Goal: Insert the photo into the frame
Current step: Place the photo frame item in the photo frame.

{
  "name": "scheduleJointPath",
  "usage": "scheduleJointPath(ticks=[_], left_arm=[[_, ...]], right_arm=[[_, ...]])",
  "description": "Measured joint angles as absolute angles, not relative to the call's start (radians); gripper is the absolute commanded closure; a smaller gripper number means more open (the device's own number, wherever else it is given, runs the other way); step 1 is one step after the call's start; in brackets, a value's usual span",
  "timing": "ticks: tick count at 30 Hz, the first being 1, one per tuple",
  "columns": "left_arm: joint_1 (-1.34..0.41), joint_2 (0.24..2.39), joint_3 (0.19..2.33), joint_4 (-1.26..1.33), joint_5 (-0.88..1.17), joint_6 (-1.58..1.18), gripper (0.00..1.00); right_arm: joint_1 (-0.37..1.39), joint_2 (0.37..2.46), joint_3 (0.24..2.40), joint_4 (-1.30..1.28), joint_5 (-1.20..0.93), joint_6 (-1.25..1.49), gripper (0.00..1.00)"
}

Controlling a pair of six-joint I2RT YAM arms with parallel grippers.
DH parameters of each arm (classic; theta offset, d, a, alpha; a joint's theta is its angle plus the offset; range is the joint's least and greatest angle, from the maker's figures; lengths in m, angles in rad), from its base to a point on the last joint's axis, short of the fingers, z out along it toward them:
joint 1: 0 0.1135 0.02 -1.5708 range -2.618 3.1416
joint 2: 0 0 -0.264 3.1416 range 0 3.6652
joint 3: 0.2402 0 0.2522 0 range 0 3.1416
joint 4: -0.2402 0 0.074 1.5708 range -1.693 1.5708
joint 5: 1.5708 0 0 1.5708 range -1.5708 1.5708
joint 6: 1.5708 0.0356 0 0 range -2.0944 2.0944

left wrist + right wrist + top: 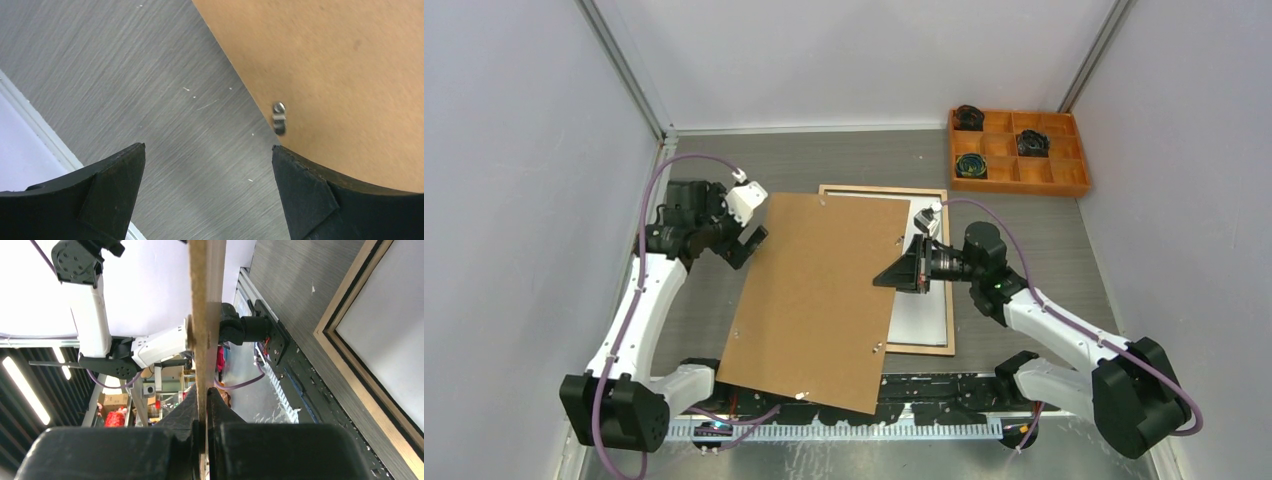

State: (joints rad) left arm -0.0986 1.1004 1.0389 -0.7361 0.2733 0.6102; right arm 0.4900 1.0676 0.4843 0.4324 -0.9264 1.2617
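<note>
The frame (874, 188) lies flat on the table, its light wood back up and a pale surface filling its opening; its corner (350, 367) also shows in the right wrist view. The photo is hidden or out of view. A plain brown backing panel (814, 295) hangs tilted above the frame's left part. My right gripper (894, 275) is shut on the panel's right edge, and the panel (204, 300) shows edge-on between the fingers of the gripper (204, 395). My left gripper (749, 240) stands open by the panel's upper left edge. Only bare table shows between the fingers of the left gripper (208, 170). The panel (340, 75) with a metal tab (279, 117) lies to their right.
An orange compartment tray (1024, 188) with dark round items stands at the back right. Pale walls close in the table on the left, back and right. The arms' bases and a black rail (944, 385) line the near edge.
</note>
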Motion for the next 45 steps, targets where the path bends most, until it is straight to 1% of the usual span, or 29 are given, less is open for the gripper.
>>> scheduleJointPath(ticks=[7,10,15,20,23,27,33,35,42,45], left_arm=[[-0.106,1.093,1.039,-0.829,0.320,0.659,0.00],[-0.108,1.097,1.039,-0.857,0.326,0.665,0.00],[-0.109,1.138,1.039,-0.865,0.324,0.659,0.00],[-0.109,1.207,1.030,-0.842,0.322,0.651,0.00],[-0.111,1.239,0.999,-0.803,0.321,0.646,0.00],[-0.124,1.293,0.938,-0.747,0.302,0.646,0.00],[-0.158,1.337,0.852,-0.644,0.250,0.666,0.00],[-0.173,1.357,0.828,-0.601,0.225,0.674,0.00],[-0.231,1.436,0.762,-0.475,0.156,0.710,0.00],[-0.239,1.449,0.763,-0.441,0.149,0.720,0.00]], right_arm=[[0.416,1.067,0.496,0.384,-0.914,1.245,0.99],[0.367,1.067,0.551,0.275,-0.902,1.194,0.99],[0.308,1.067,0.690,-0.010,-0.876,1.020,0.99],[0.278,1.058,0.715,-0.168,-0.873,0.929,0.99],[0.277,1.060,0.712,-0.216,-0.867,0.909,0.99],[0.277,1.081,0.698,-0.216,-0.860,0.891,0.99],[0.276,1.195,0.689,-0.214,-0.817,0.858,0.98],[0.273,1.235,0.685,-0.200,-0.812,0.851,0.94],[0.271,1.333,0.668,-0.135,-0.788,0.840,0.68],[0.271,1.355,0.632,-0.094,-0.757,0.856,0.59]])
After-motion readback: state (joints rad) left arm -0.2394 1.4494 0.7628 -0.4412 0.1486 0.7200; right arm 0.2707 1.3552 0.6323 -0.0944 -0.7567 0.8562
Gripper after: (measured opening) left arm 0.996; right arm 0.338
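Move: The right gripper holds the backing board by its right edge; the board's middle is about 16 cm to that gripper's left, 4 cm back and roughly level. The frame it is going to lies on the table, its middle some 12 cm ahead, 1 cm left and 22 cm below. From the open left gripper, the board's middle is about 12 cm right, 8 cm back and 3 cm below. Carry the board with the right gripper forward and rightward over the frame, then lower it about 12 cm in all, dipping its left side some 25 degrees and turning it slightly clockwise; start spreading the fingers at the very end. Bring the open left gripper down about 16 cm beside the board's left edge, close to the table, tilting its fingers more downward. ##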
